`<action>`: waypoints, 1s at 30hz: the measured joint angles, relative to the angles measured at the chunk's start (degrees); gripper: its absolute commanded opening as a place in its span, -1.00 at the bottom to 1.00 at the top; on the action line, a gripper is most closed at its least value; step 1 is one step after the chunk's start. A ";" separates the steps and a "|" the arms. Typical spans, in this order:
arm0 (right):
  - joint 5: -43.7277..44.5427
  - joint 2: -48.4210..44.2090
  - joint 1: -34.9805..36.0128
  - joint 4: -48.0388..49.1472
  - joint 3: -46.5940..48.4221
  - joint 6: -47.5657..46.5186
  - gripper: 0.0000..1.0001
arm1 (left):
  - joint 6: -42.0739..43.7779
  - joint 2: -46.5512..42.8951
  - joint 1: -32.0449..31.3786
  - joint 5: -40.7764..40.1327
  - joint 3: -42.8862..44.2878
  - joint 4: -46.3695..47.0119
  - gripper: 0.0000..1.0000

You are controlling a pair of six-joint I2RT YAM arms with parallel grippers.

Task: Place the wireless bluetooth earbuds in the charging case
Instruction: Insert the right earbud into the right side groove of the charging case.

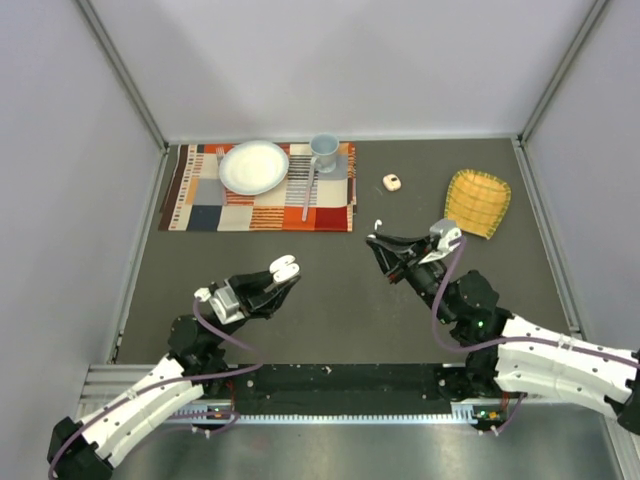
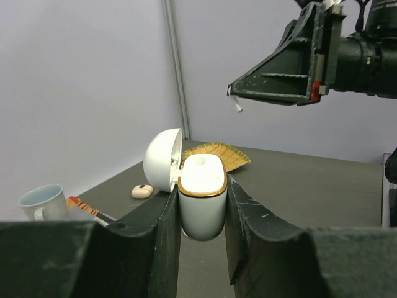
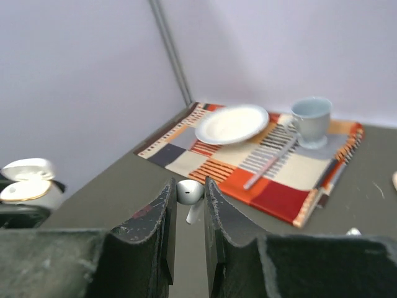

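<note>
My left gripper [image 1: 281, 277] is shut on a white charging case [image 1: 284, 266] and holds it upright above the table. Its lid [image 2: 162, 158] is swung open to the left, and the gold-rimmed top [image 2: 202, 177] faces up between my fingers [image 2: 155, 236]. My right gripper [image 1: 376, 240] is shut on a white earbud [image 3: 190, 191], stem pointing down. In the left wrist view that earbud [image 2: 236, 104] hangs at the right gripper's tip, above and to the right of the open case, apart from it. A small cream closed case [image 1: 392, 182] lies on the table further back.
A striped placemat [image 1: 200, 205] at the back left carries a white plate [image 1: 253, 166], a pale blue cup [image 1: 324, 150] and a utensil [image 1: 308, 192]. A yellow woven dish [image 1: 477, 202] sits at the back right. Grey walls enclose the table.
</note>
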 measured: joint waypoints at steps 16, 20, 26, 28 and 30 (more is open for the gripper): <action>1.79 20.13 20.37 24.63 6.23 -25.94 -1.00 | 0.04 3.69 0.00 1.60 0.00 0.92 -1.00; 1.33 22.64 20.52 26.71 9.25 -26.34 -1.00 | 0.04 3.69 0.00 1.75 0.00 0.94 -1.00; 0.20 24.87 20.61 27.41 11.28 -24.94 -1.00 | 0.04 3.67 0.00 1.73 0.00 0.92 -1.00; -0.39 25.27 20.76 27.28 11.41 -24.15 -1.00 | 0.04 3.67 0.00 1.73 0.00 0.92 -1.00; -0.74 25.81 20.83 27.32 11.45 -23.69 -1.00 | 0.04 3.67 0.00 1.73 0.00 0.92 -1.00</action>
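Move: The open charging case, pinched in the left hand, is about 17 cm to the right hand's left, some 7 cm back and 2 cm below it. Down on the table, roughly 29 cm below the right hand, a loose earbud lies some 19 cm ahead and 4 cm right, and a small beige box 31 cm ahead and 7 cm right. From the left hand, the right earbud is about 7 cm ahead, 17 cm right and nearly level. Right hand carries the pinched earbud about 13 cm left, 7 back and 6 up towards the case, tipping up 20 degrees. ##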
